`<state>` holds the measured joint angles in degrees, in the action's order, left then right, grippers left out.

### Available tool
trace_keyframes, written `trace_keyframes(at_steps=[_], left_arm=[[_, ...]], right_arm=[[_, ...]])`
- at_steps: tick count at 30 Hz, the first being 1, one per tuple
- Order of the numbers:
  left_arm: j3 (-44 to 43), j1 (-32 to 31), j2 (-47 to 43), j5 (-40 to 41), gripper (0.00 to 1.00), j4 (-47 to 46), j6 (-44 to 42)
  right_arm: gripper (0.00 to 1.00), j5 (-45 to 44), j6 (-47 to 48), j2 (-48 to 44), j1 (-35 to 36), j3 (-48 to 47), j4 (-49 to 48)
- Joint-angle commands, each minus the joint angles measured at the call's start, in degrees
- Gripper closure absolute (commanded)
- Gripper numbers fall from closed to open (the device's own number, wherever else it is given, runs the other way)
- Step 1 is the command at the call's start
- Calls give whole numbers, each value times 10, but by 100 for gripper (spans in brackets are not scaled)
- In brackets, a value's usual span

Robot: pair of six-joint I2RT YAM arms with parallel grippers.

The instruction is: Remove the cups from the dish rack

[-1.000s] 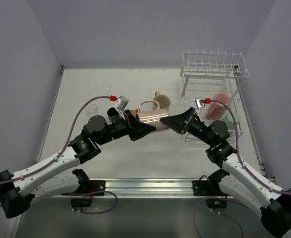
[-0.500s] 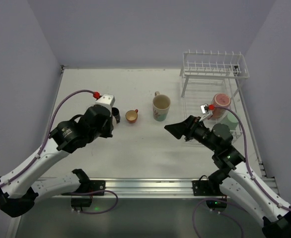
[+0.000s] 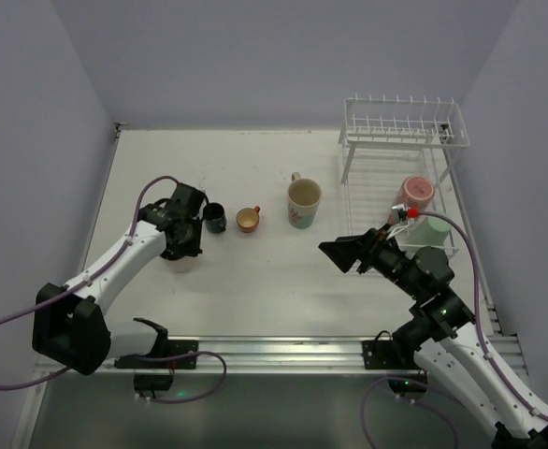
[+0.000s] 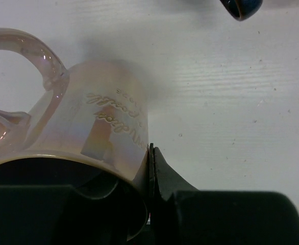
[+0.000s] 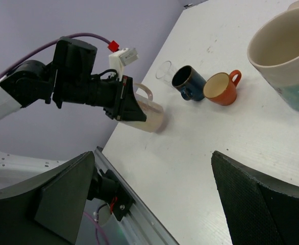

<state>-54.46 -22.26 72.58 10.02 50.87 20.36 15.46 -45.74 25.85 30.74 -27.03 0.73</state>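
My left gripper [image 3: 182, 247] is shut on the wall of a pale pink mug [image 4: 88, 127], one finger inside the rim and one outside. The pink mug [image 5: 148, 117] is tilted low over the table's left side, in front of a dark blue cup [image 3: 215, 218]. An orange-red cup [image 3: 248, 220] and a cream cup [image 3: 304, 200] stand in the middle. The white dish rack [image 3: 403, 123] is at the back right, with a red-pink cup [image 3: 415, 193] and a light green cup [image 3: 434, 230] on its lower shelf. My right gripper [image 3: 339, 253] is open and empty, left of the rack.
A clear glass [image 5: 164, 72] stands left of the dark blue cup [image 5: 187, 82] near the left wall. The metal rail [image 3: 274, 351] runs along the near table edge. Walls close in the left, back and right sides.
The left arm has carried the pink mug from the table's middle to the left and lowered it. The right gripper has let go of the mug and drawn back to the right.
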Motion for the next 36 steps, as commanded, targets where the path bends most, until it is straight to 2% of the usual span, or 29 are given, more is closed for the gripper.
trace_keyframes(at_steps=[1, 8, 10, 11, 12, 14, 15, 16, 18, 19, 24, 28, 32, 33, 36], left_arm=[[-10, 14, 18, -48, 100, -73, -50], [7, 46, 56, -76, 98, -104, -55], [5, 50, 58, -73, 82, -102, -54], [6, 51, 57, -59, 58, -102, -49], [5, 51, 56, -55, 48, -101, -48], [4, 50, 51, -47, 34, -98, -45], [4, 51, 44, -43, 30, -97, -44], [2, 51, 40, -40, 21, -97, -43], [-1, 51, 28, -37, 9, -95, -41], [-10, 51, 7, -32, 0, -96, -40], [-77, 49, -82, -75, 0, -117, -37], [-111, 44, -170, -188, 0, -188, -33], [-47, 42, -264, -270, 0, -304, -16], [-12, 42, -295, -306, 0, -337, -9], [50, 41, -350, -365, 0, -386, 6]], right_arm=[[1, -15, 18, -4, 1, 9, 11], [1, -15, 23, 1, 1, 9, 12], [1, -21, 23, 1, 2, 8, 16], [1, -23, 24, 0, 1, 7, 18], [1, -25, 25, 1, 2, 5, 23], [1, -32, 29, 3, 1, 1, 29], [1, -34, 31, 3, 1, -3, 37], [1, -37, 35, 3, 1, -7, 42], [1, -55, 46, 3, 1, -21, 66], [1, -64, 56, 3, 1, -26, 75], [2, -154, 82, -6, 0, -71, 148], [4, -292, 123, 20, 0, -127, 225], [1, -434, 156, 73, -2, -206, 298], [1, -498, 165, 96, -2, -216, 309], [1, -580, 181, 125, -22, -245, 338]])
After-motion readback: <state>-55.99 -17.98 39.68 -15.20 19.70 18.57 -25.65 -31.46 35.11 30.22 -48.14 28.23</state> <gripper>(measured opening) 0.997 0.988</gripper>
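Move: Just ahead of the left hand (about 3 cm), some 3 cm left and 10 below, is the bare spot for the pearly mug it holds by the rim; the blue cup is 11 ahead, 6 right, the glass 12 ahead, 3 left, the orange cup 11 ahead, 14 right. From the right hand, the green cup lies 11 ahead, 25 right, 18 below, the red mug 17 ahead, 22 right, the cream mug 15 ahead, 5 left. Easing the pearly mug some 3 cm forward and 2 down onto the table, the left hand opens wide, lets go of the rim, then climbs nearly 30 cm away, drifting right as its fingers tip up. The empty right hand, still open, dips slightly, then swings 12 cm right and 6 forward towards the rack's two cups, turning clockwise about 40 degrees. ##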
